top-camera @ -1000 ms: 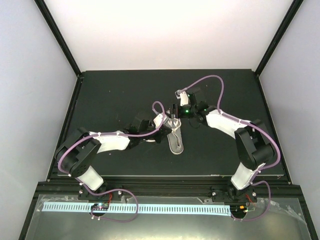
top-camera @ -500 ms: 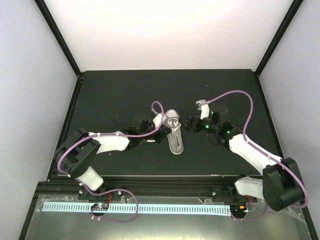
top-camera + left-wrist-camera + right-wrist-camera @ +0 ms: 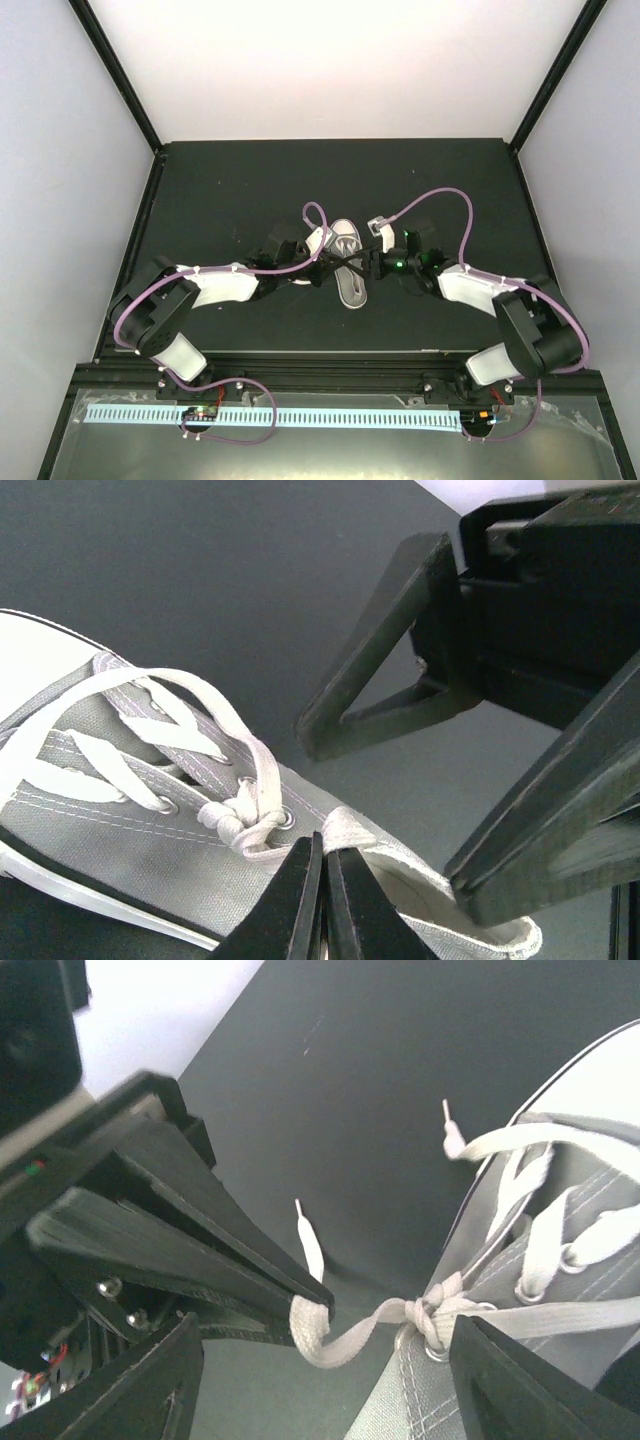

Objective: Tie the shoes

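Note:
A grey canvas shoe (image 3: 351,287) with a white sole lies mid-table, its white laces joined in a first knot (image 3: 240,818) at the top eyelets. My left gripper (image 3: 322,848) is shut on a fold of lace (image 3: 347,830) just beside that knot, at the shoe's left side (image 3: 330,263). In the right wrist view the same pinched lace (image 3: 312,1328) runs slack to the knot (image 3: 430,1317). My right gripper (image 3: 325,1365) stands open on the shoe's right side (image 3: 366,262), facing the left one, with nothing between its fingers. Two free lace tips (image 3: 308,1240) show against the mat.
The black mat (image 3: 220,190) covers the table inside a black frame with white walls. Both arms' purple cables (image 3: 440,200) arc above the shoe. The two grippers stand close together over the shoe's opening.
My right arm swung from behind the shoe out to the right, then came back in at the shoe's right side with its jaws open. The left gripper held still on the lace.

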{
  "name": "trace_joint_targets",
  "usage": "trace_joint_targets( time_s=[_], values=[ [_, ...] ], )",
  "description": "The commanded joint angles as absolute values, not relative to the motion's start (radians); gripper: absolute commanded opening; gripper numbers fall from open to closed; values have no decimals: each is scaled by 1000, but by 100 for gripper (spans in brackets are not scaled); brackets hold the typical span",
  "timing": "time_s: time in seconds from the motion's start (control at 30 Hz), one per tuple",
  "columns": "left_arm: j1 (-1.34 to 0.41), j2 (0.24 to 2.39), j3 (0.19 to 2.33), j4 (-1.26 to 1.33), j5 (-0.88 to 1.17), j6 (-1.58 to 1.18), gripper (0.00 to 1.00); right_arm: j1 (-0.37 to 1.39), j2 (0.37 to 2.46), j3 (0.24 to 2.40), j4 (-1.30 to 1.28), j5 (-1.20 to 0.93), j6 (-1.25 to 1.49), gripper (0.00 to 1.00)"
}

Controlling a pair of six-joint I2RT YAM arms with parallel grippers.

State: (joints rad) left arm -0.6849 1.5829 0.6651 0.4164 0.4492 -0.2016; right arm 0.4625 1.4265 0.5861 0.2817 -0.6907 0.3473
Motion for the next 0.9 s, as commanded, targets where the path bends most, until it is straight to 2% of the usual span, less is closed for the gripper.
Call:
trace_joint_targets(
  time_s=[0.0, 0.33, 0.6, 0.8, 0.87],
  values=[
    [-690, 1569, 691, 432, 474, -210, 2, 466, 1484, 609, 381, -799, 337, 65],
    [-691, 1571, 689, 440, 481, -205, 2, 466, 1516, 615, 395, -832, 319, 37],
    [-690, 1572, 686, 447, 489, -205, 2, 466, 1545, 637, 378, -816, 297, 25],
    [-690, 1572, 689, 452, 487, -207, 2, 466, 1545, 632, 379, -803, 295, 2],
    [-691, 1570, 688, 451, 485, -207, 2, 466, 1533, 625, 381, -785, 294, 2]
  ],
)
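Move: The right hand's fingers, about three-quarters open, straddle a short fold of white lace sticking out of the left hand's shut tips, roughly 1 cm left of and 1 cm below the right hand; from the left hand the fold is 1 cm to its right, level in height and distance. From the right hand, the lace knot lies about 2 cm ahead, 1 cm left and 3 cm below, and the shoe opening some 4 cm back, level sideways, 4 cm below. The right hand eases about 1.5 cm left, further over the shoe towards the left hand's tips, and sinks about 1 cm, turning some 5 degrees counter-clockwise as its fingers go from three-quarters open to shut and pinch the lace fold right at the left fingertips. The left hand stays in place, still pinching the lace behind that fold. ##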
